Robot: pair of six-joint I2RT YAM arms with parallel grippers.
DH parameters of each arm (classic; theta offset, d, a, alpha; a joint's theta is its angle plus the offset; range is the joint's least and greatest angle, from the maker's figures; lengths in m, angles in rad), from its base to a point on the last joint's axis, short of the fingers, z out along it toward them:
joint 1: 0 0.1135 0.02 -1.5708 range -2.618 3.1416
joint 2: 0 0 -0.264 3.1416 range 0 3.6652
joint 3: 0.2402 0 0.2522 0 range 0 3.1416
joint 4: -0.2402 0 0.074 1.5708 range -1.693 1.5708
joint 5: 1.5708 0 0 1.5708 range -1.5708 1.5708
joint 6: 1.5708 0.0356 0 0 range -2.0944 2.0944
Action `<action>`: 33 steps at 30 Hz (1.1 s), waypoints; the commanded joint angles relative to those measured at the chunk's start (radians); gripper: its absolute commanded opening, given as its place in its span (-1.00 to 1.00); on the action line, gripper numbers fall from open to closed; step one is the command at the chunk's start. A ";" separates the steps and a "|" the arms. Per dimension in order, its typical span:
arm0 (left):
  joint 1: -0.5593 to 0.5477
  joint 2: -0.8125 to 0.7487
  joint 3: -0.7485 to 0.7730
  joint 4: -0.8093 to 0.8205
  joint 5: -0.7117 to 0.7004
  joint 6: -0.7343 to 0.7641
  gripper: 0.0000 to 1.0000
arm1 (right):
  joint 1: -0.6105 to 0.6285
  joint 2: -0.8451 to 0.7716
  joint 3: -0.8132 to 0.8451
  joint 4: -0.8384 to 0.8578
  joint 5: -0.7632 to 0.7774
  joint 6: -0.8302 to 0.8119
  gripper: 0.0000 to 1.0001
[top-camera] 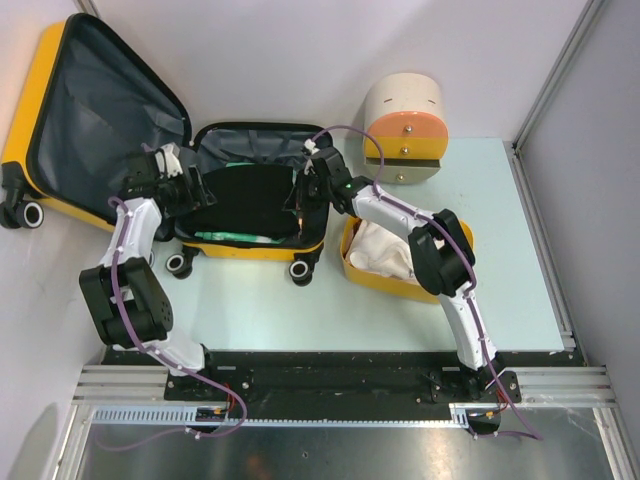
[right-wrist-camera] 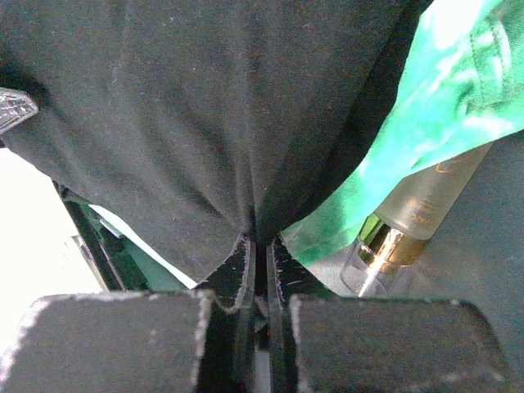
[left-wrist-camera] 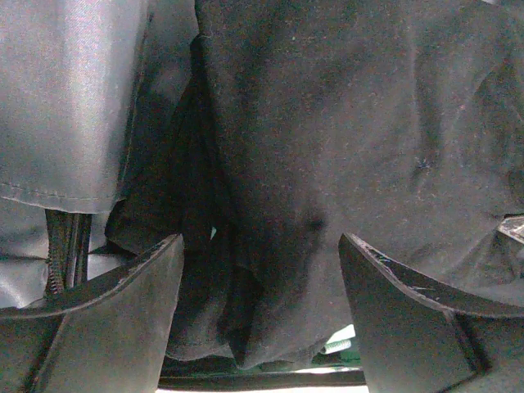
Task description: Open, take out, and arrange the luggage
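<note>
The yellow luggage (top-camera: 250,248) lies open on the table, and its lid (top-camera: 100,110) leans against the left wall with the dark lining showing. A black garment (top-camera: 250,195) fills the lower half. My left gripper (top-camera: 197,190) is at the garment's left edge. In the left wrist view its fingers (left-wrist-camera: 106,327) stand wide apart, with the black cloth (left-wrist-camera: 327,147) hanging loose between and beyond them. My right gripper (top-camera: 303,197) is at the garment's right edge. It (right-wrist-camera: 262,246) is shut, pinching a fold of the black garment (right-wrist-camera: 180,123).
Under the garment lies a green cloth (right-wrist-camera: 426,106), and beside them a frosted bottle with a gold collar (right-wrist-camera: 413,217). A smaller yellow bin (top-camera: 352,268) holding white cloth stands right of the luggage. A cream-and-orange drawer cabinet (top-camera: 405,125) stands at the back right.
</note>
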 commanded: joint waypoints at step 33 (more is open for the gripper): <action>-0.173 -0.183 0.184 -0.021 0.075 0.095 -1.00 | -0.005 -0.236 0.108 0.078 0.076 -0.179 -1.00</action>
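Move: In the open suitcase the folded black cloth has its middle about 10 cm to the right of the left hand, 2 cm nearer the base and 4 cm below; its left end is just under those open fingers. From the right hand, already shut on the cloth's right end, that middle is roughly 12 cm left, 2 cm ahead and 2 cm down. A green cloth's near strip shows some 8 cm nearer the base than the black cloth's middle. The yellow box stands about 24 cm right of the right hand, 10 cm back and 8 cm lower. Sinking about 3 cm, the left hand closes its open fingers on the left end of the black cloth, then lifts some 10 cm from that low point while shifting right towards the other hand, turning slightly clockwise and tipping its fingers up. The right hand keeps its pinch, holding still at first, then rises about 7 cm and a little forward, its wrist turning slightly. ##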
